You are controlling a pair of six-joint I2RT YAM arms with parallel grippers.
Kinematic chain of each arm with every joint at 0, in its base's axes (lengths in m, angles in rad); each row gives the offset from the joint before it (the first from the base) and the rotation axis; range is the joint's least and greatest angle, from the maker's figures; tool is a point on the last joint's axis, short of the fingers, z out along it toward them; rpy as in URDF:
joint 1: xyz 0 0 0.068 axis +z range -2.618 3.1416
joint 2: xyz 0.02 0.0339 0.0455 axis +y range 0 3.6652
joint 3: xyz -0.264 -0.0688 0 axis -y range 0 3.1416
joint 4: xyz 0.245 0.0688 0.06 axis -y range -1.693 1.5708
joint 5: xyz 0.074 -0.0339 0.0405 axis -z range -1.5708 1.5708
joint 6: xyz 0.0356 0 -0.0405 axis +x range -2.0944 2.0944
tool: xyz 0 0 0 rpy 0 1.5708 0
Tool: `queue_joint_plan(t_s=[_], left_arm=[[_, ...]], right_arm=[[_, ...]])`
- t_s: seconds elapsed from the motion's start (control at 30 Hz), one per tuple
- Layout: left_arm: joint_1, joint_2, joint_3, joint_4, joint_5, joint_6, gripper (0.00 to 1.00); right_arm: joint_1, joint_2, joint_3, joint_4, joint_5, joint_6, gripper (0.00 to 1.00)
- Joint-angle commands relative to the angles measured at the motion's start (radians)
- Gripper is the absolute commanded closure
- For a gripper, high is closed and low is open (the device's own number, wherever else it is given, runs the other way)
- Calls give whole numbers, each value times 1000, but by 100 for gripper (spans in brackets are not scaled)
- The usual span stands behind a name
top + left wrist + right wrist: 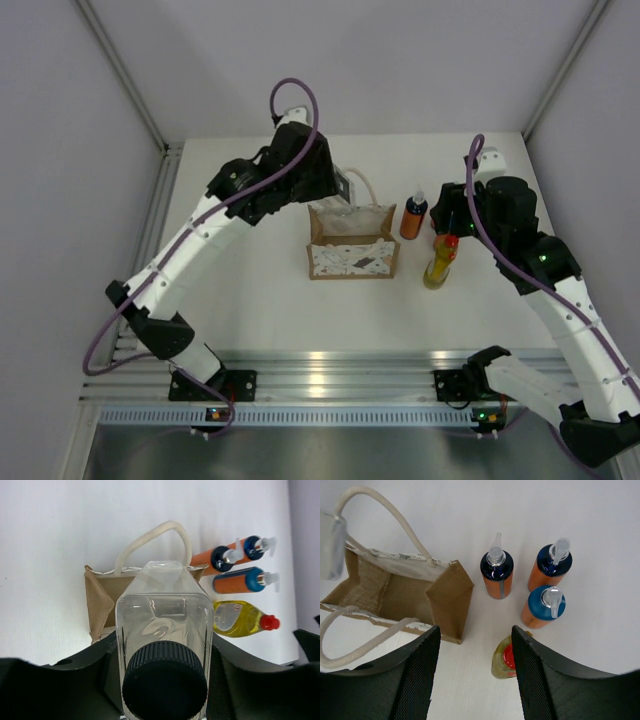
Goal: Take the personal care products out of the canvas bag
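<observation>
The tan canvas bag (350, 247) stands mid-table with its mouth open; in the right wrist view the canvas bag (395, 597) shows nothing inside. My left gripper (165, 677) is shut on a pale clear bottle (162, 615) with a dark ribbed cap, and the left gripper (343, 187) hangs over the bag's far rim. Right of the bag stand three orange bottles, two with dark blue caps (496, 572) (551, 566) and one with a light-blue cap (542, 607). An amber bottle with a red cap (506, 661) stands beside them. My right gripper (475, 680) is open high above that amber bottle, holding nothing.
White rope handles (380, 515) arch above the bag's mouth. The table's aluminium front rail (330, 375) runs along the near edge. Grey walls (60, 150) close in the left, right and back sides.
</observation>
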Motion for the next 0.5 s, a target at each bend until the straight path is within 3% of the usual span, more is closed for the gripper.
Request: queue_joint_plan(t_s=[0.0, 0.27, 0.47], left_arm=[[0, -162, 83, 132, -92, -8, 100], [0, -332, 35, 129, -375, -1, 100], [11, -359, -37, 91, -505, 22, 100]], right_arm=[[-3, 5, 13, 39, 12, 8, 43], [-2, 11, 36, 39, -4, 26, 43], [-2, 11, 68, 36, 1, 21, 43]])
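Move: My left hand already has the clear black-capped bottle above the bag; the open table left of the bag lies some 20 cm to its left, level with it forward and about 33 cm below. The canvas bag is 7 cm to its right, 2 cm ahead, 28 cm below. The near orange pump bottle stands about 21 cm right and 8 cm ahead. From my right hand that open table is some 47 cm left, 4 cm ahead and 30 cm below. I swing my left hand away from the bag with the clear bottle still pinched near its cap: left about 13 cm and up about 12, drawing back a little, rising fast at first and then mostly sweeping left. As it goes, the wrist tips its fingers up some 20 degrees and turns nearly as much counter-clockwise; the grip stays as it was. ##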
